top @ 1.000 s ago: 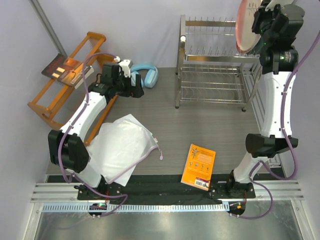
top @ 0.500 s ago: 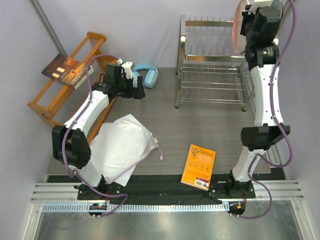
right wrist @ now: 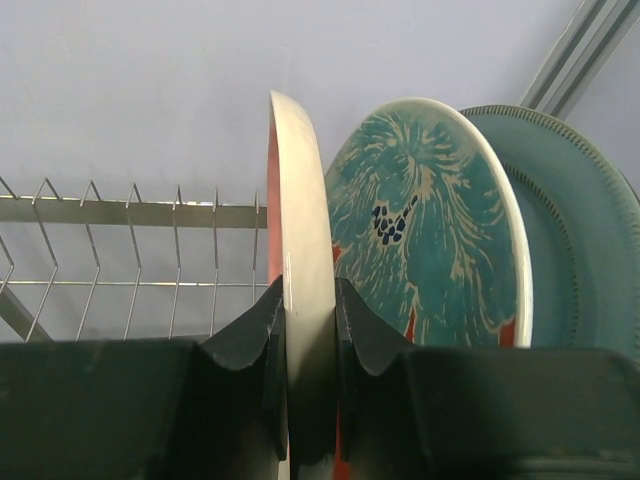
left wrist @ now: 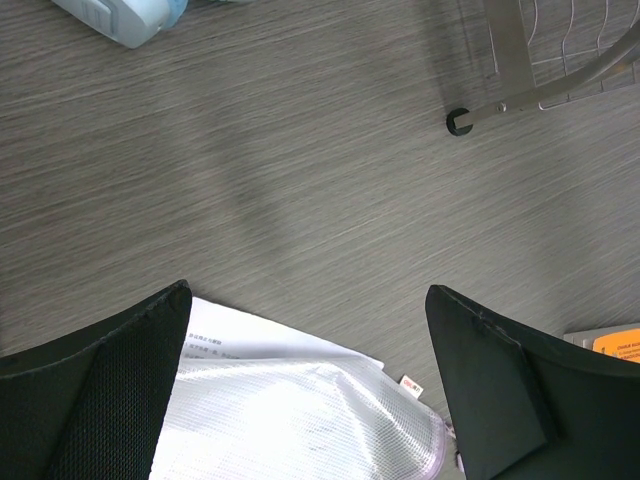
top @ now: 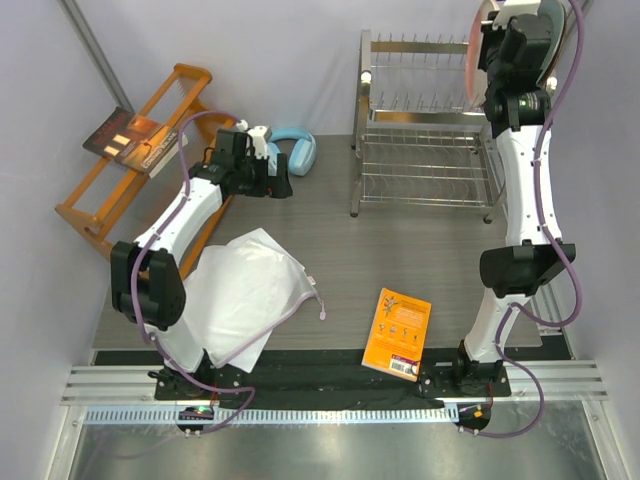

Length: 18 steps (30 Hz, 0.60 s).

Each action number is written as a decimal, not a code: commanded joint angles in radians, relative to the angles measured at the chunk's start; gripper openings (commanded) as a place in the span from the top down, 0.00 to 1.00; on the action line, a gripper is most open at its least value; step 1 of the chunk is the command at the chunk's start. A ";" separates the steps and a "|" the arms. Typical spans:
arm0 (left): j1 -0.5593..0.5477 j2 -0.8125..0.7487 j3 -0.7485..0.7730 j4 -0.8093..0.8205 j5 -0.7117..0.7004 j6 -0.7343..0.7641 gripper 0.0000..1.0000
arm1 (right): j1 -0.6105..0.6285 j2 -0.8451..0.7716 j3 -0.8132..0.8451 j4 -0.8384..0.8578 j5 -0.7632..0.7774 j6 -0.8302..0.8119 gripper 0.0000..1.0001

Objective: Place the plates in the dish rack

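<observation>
My right gripper point(right wrist: 306, 287) is shut on the rim of the pink-and-cream plate point(right wrist: 303, 200), holding it on edge over the upper tier of the silver dish rack point(right wrist: 130, 240). Just right of it stands the teal-and-red patterned plate point(right wrist: 430, 230), then a plain teal plate point(right wrist: 580, 230). In the top view the right gripper point(top: 497, 52) and the held plate point(top: 477, 60) are at the dish rack's point(top: 420, 150) upper right. My left gripper point(top: 283, 186) is open and empty, low over the table, and in the left wrist view point(left wrist: 308, 300) it hovers above a white pouch.
A white mesh pouch with papers point(top: 245, 295) lies front left, also in the left wrist view point(left wrist: 290, 410). An orange book point(top: 398, 333) lies front centre. Light blue headphones point(top: 292, 150) sit by the orange wooden rack point(top: 120, 180). A rack foot point(left wrist: 460, 122) shows in the left wrist view.
My right arm has turned and carried the plate a little left, in line with the rack's upper tier. My left gripper has sunk slightly.
</observation>
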 commanded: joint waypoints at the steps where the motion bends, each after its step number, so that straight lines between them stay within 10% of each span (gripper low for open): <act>1: -0.003 0.007 0.046 0.013 0.008 -0.022 0.01 | 0.007 -0.025 -0.008 0.129 0.019 -0.004 0.73; 18: -0.015 -0.014 0.053 0.033 0.008 -0.014 0.01 | 0.010 -0.171 -0.048 0.161 -0.019 0.002 0.08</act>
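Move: The right hand still holds the pink-and-white plate upright by its near edge in the dish rack's upper tier, the plate's middle some 8 cm ahead and about 3 cm below the hand point. The flower plate stands about 5 cm to the right of it, equally far out, and the green plate about 9 cm to the right of it. From the left hand the pink-and-white plate is roughly 45 cm right, 19 cm ahead and 28 cm higher. Almost in place, the right hand spreads its fingers from their pinch on the pink-and-white plate's near edge to nearly wide open, letting go of it. Its half-centimetre forward creep then turns into a withdrawal, about 2.5 cm up and 1.5 cm back from the rim, the fingertips tilting up by some 5 degrees. ##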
